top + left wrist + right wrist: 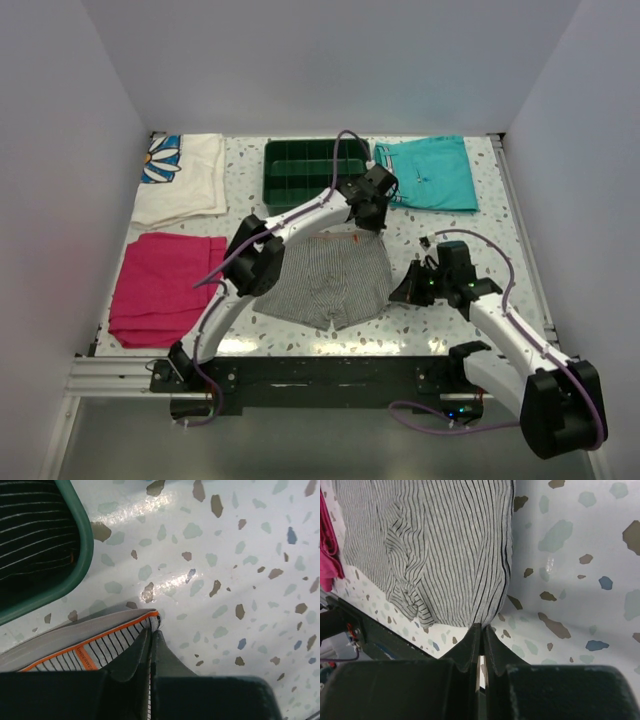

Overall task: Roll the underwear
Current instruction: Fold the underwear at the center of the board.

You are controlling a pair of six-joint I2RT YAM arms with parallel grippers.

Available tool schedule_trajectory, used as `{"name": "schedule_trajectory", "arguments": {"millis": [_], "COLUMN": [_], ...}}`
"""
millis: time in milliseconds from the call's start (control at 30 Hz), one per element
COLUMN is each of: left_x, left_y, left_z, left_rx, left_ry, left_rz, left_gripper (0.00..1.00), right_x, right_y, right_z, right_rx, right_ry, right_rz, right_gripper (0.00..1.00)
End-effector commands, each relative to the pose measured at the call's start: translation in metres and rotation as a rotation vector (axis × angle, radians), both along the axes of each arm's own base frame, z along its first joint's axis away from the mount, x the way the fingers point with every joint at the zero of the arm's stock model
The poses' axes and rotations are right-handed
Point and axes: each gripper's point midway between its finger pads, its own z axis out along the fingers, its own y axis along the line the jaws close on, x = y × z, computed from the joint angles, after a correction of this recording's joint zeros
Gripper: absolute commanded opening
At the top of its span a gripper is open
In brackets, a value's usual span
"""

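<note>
The underwear (330,280), grey-and-white striped with an orange-trimmed waistband, lies spread flat in the middle of the table. My left gripper (368,218) is at its far right corner. In the left wrist view that gripper (152,629) is shut on the waistband corner of the underwear (100,642), with striped cloth pinched between the fingers. My right gripper (405,290) is at the near right corner. Seen from the right wrist, this gripper (481,626) is shut on the lower edge of the underwear (435,545).
A green tray (315,170) (82,555) stands just behind the underwear, close to the left gripper. Teal shorts (428,172) lie at the back right. A magenta cloth (165,285) (327,545) lies at the left, and a white flowered cloth (185,178) behind it.
</note>
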Motion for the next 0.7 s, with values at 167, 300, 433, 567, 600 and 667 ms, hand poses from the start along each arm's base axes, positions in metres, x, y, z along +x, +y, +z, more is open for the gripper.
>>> {"name": "schedule_trajectory", "arguments": {"millis": [167,300,433,567,600,667], "left_x": [0.009,0.007,0.009,0.011,0.01,0.014], "left_y": [0.004,0.018,0.028,0.044,0.05,0.061], "left_z": [0.093,0.084,0.087,0.098,0.094,0.103], "left_rx": [-0.146,-0.145,-0.186,-0.21,-0.203,-0.217], "left_ry": [-0.146,-0.134,-0.134,-0.15,-0.144,-0.161], "left_rz": [-0.022,-0.012,-0.012,-0.003,0.001,0.017], "left_gripper": [0.05,0.05,0.05,0.05,0.05,0.05], "right_x": [-0.001,-0.005,-0.007,-0.004,-0.008,-0.006], "right_y": [0.021,0.044,0.068,0.085,0.09,0.099], "right_z": [0.038,0.06,0.07,0.075,0.075,0.078], "right_rx": [0.097,0.153,0.133,0.141,0.141,0.15], "right_ry": [-0.074,-0.112,-0.127,-0.121,-0.112,-0.115], "right_rz": [0.126,0.21,0.281,0.304,0.322,0.334], "right_gripper": [0.03,0.02,0.02,0.02,0.02,0.02]}}
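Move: I have the underwear's right edge pinched in both hands. From my left hand, at the waistband corner, the underwear's middle is about 14 cm left, 13 cm back and 3 cm below. The orange tag sits 6 cm left and 1 cm back, the green tray's middle 16 cm left and 14 ahead, the teal shirt 13 cm right and 16 ahead. From my right hand, at the leg hem, the underwear's middle is some 17 cm left and 5 ahead; the leg gap 15 left, 8 back. Keeping both pinches shut, I fold the underwear's right edge over towards its middle. My left hand first rises about 7 cm, then swings some 5 cm left, sinking a little; my right hand starts slowly, then sweeps about 8 cm left while rising 6 cm, turning some 20 degrees counter-clockwise. ##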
